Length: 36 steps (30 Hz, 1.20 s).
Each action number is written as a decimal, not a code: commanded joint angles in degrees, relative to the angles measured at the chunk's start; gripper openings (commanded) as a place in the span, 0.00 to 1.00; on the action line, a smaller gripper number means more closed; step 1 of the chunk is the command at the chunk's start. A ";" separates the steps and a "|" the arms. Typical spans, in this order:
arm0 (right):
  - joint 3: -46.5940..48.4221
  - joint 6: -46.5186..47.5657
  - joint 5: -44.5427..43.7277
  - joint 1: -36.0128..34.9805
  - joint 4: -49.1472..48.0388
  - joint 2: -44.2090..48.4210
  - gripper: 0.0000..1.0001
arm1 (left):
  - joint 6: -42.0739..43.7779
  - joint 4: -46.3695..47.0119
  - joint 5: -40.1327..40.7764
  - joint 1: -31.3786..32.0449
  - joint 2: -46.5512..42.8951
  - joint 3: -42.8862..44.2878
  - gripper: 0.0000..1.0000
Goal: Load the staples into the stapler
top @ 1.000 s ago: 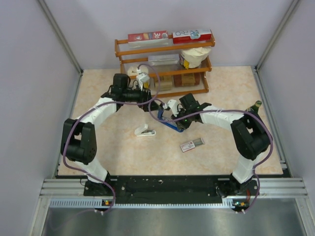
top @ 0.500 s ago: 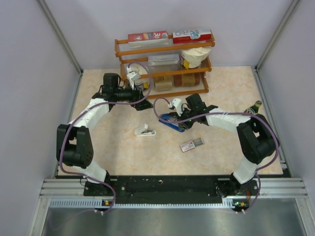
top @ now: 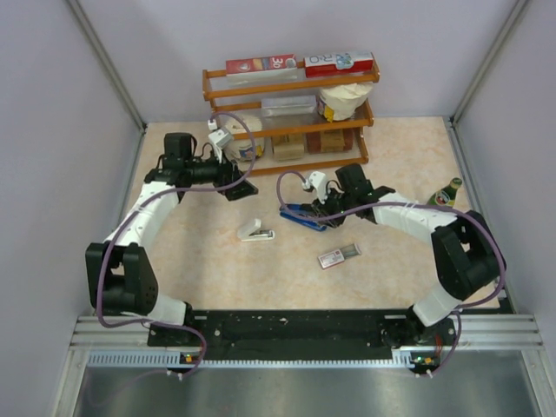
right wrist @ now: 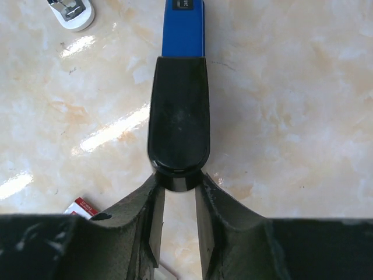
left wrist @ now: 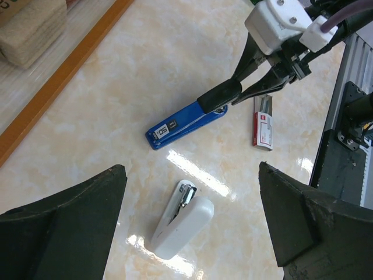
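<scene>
The blue stapler (top: 300,216) has its black rear end raised off the table and pinched between my right gripper (top: 324,214) fingers. The right wrist view shows the same grip (right wrist: 178,182) on the blue stapler (right wrist: 182,23). A white stapler (top: 255,231) lies to its left, and in the left wrist view (left wrist: 182,224) it is below my left gripper (left wrist: 189,219). My left gripper (top: 236,186) is wide open, empty and raised. The red-and-white staples box (top: 339,255) lies nearer the front, partly slid open; it also shows in the left wrist view (left wrist: 263,126).
A wooden shelf rack (top: 291,82) with boxes and a bag stands at the back. A green bottle (top: 446,191) stands at the right. Grey walls close in both sides.
My left gripper has drawn back to the left, away from the blue stapler. My right gripper has risen slightly and the blue stapler's black rear end is now raised off the table.
</scene>
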State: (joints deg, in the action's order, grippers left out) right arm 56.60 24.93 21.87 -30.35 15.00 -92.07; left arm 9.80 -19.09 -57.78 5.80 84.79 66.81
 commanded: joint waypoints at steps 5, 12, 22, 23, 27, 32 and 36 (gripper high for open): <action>-0.08 2.49 3.44 1.34 0.20 3.30 0.36 | 3.82 -2.70 -1.81 -1.14 -4.63 -2.12 0.99; 0.18 3.20 3.18 2.84 0.55 7.51 0.46 | 4.96 -4.46 -1.38 -2.55 -9.64 -3.43 0.99; 4.30 -3.29 -10.85 4.07 0.99 20.96 0.99 | 1.46 -2.89 15.03 -4.48 -25.19 -5.54 0.99; 5.53 -3.92 -12.53 4.16 1.95 21.75 0.99 | 0.23 -2.27 17.94 -4.48 -26.51 -5.89 0.99; 4.67 -5.23 -20.53 4.07 -0.84 27.72 0.99 | -3.21 -1.12 30.16 -4.48 -32.31 -6.42 0.99; -2.61 -5.33 -32.83 3.98 -13.04 38.44 0.99 | -4.79 3.44 38.69 -4.48 -40.39 -9.84 0.99; -8.25 -4.80 -40.22 4.07 -26.40 45.21 0.99 | -5.23 2.84 40.37 -4.48 -43.22 -9.59 0.99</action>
State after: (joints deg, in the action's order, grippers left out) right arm 52.40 20.88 -7.11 -26.70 4.47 -52.21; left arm 6.48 -19.70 -23.29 1.56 43.68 56.86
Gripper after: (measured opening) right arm 0.989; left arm 0.987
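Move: The blue stapler lies at the right hand's fingertips, its black nose end right by them, its middle about 6 cm to the left, 1 cm ahead and 4 cm below. From that hand, the staple box is some 8 cm back and 4 cm right, and the white stapler 17 cm left and 2 cm back. From the empty left hand, the blue stapler is about 11 cm right, 1 cm back and 19 cm below. Spread the right fingers from nearly shut to wide open at the blue stapler's black nose and raise that hand, slowly at first, then fast, about 25 cm, swinging right as it climbs and tipping its fingers up. Draw the open left gripper away from the staplers too: back a little, then up and left, turning counter-clockwise and tipping up. ##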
